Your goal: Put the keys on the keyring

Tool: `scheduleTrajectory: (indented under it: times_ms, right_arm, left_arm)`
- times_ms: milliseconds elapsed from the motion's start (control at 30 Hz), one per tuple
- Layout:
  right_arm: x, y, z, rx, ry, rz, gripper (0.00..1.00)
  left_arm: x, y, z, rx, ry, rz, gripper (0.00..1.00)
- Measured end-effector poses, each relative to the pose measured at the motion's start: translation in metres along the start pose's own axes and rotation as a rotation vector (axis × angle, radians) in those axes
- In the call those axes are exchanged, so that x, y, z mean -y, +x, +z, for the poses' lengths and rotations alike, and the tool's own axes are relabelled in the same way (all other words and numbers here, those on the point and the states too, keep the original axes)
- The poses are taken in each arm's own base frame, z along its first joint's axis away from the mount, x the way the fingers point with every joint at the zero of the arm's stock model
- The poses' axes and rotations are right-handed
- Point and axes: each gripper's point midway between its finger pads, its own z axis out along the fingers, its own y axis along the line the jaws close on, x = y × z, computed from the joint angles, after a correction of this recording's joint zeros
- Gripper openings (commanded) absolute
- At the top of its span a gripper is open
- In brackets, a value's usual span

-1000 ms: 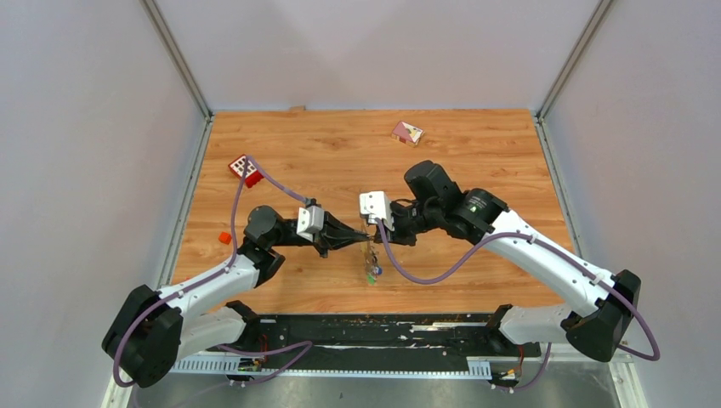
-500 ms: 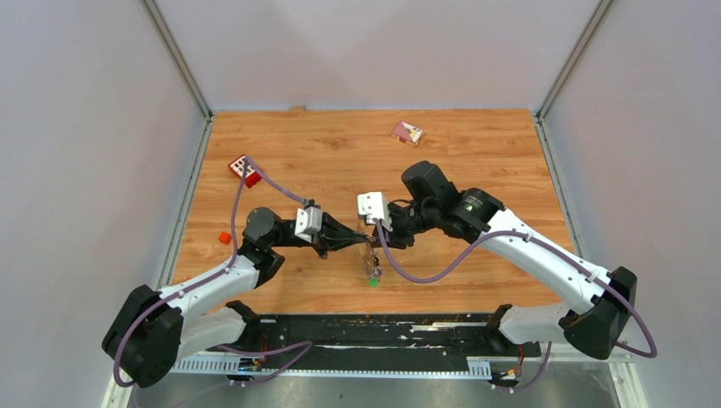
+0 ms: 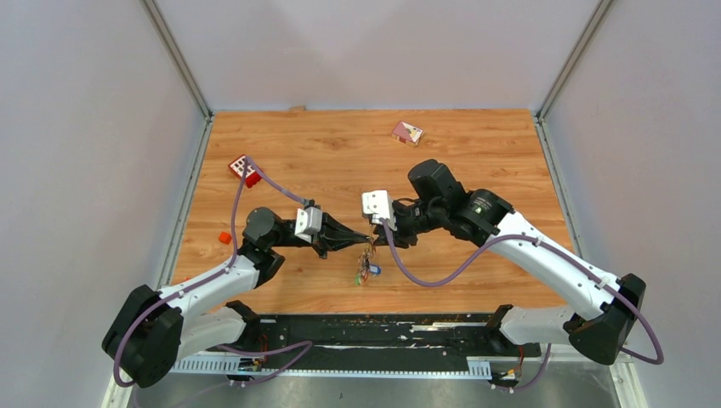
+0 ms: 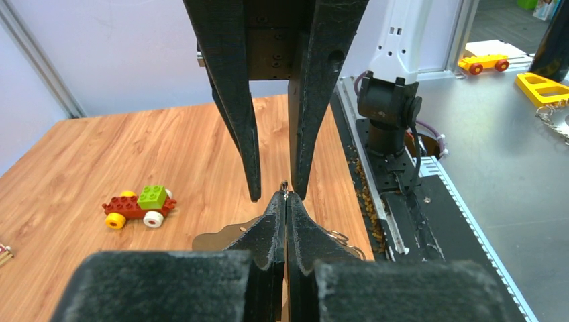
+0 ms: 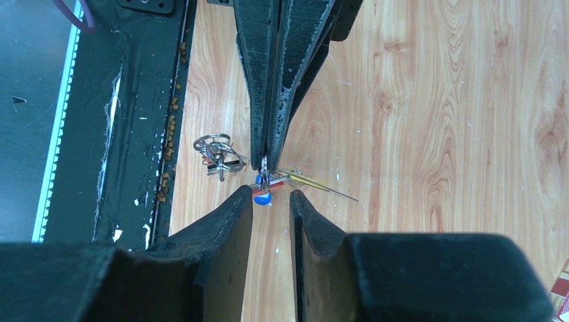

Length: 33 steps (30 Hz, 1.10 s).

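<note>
My left gripper (image 3: pixel 368 240) is shut on the keyring (image 5: pixel 264 176), a thin metal ring pinched at its very tips (image 4: pixel 284 191). The keys (image 3: pixel 366 270) hang from it over the wood: a blue head (image 5: pixel 262 196), a red one, thin yellow ones (image 5: pixel 310 180), and small silver rings (image 5: pixel 218 153) toward the near edge. My right gripper (image 3: pixel 381 237) faces the left one tip to tip. Its jaws stand open on either side of the ring (image 5: pixel 270 198), and its fingers (image 4: pixel 249 161) touch nothing.
A red block with white squares (image 3: pixel 244 168) and a small orange piece (image 3: pixel 224 237) lie on the left. A pink card (image 3: pixel 406 132) sits at the back. A brick toy car (image 4: pixel 139 204) shows in the left wrist view. A black strip (image 3: pixel 366 327) borders the near edge.
My right gripper has opened and let go of the ring. The bunch of keys has swung a little to the left under my left gripper.
</note>
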Motion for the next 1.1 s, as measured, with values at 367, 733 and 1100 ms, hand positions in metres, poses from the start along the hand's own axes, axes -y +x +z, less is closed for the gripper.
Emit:
scheduleTrajectory:
  times_ms: [367,733,1100]
  right_arm:
    - [-0.0023,-0.0090,0.0008,0.031,-0.027,-0.005,0.14]
    - [-0.0018,-0.0090,0.0030,0.034,-0.032,-0.004,0.00]
    - [0.0014,-0.0040,-0.0014,-0.032,-0.015,-0.020,0.00]
  left_arm:
    - [0.0000,0.0001,0.0000,0.000,0.000,-0.001,0.00]
    - [-0.0002,0.0002,0.0000,0.000,-0.001,-0.001,0.00]
    - [-0.0087,0.0081,-0.0010,-0.046,-0.040,0.007,0.38]
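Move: The keyring's split ring is pinched in the left hand's closed tips, right at its hand point. From the right hand, whose fingers stand open, it lies roughly 1 cm to the left and 1 cm up, level fore and aft. Counted from the right hand, the flat metal plate hangs 5 cm below and about 1 cm ahead and 1 cm left. The bunch of rings is some 4 cm back, 1 cm left and 5 cm down, and the blue tag about 8 cm under the split ring, 1 cm back of it. Keep the left gripper still with its hold on the split ring while you ease the right one in, about 1 cm left with a slight rise, and shut its fingertips on the ring. Once they have pinched it, open the left fingers about a quarter and slide them some 1 cm forward and slightly down; let the right hand, still shut, drift back to its right by about half a centimetre. ##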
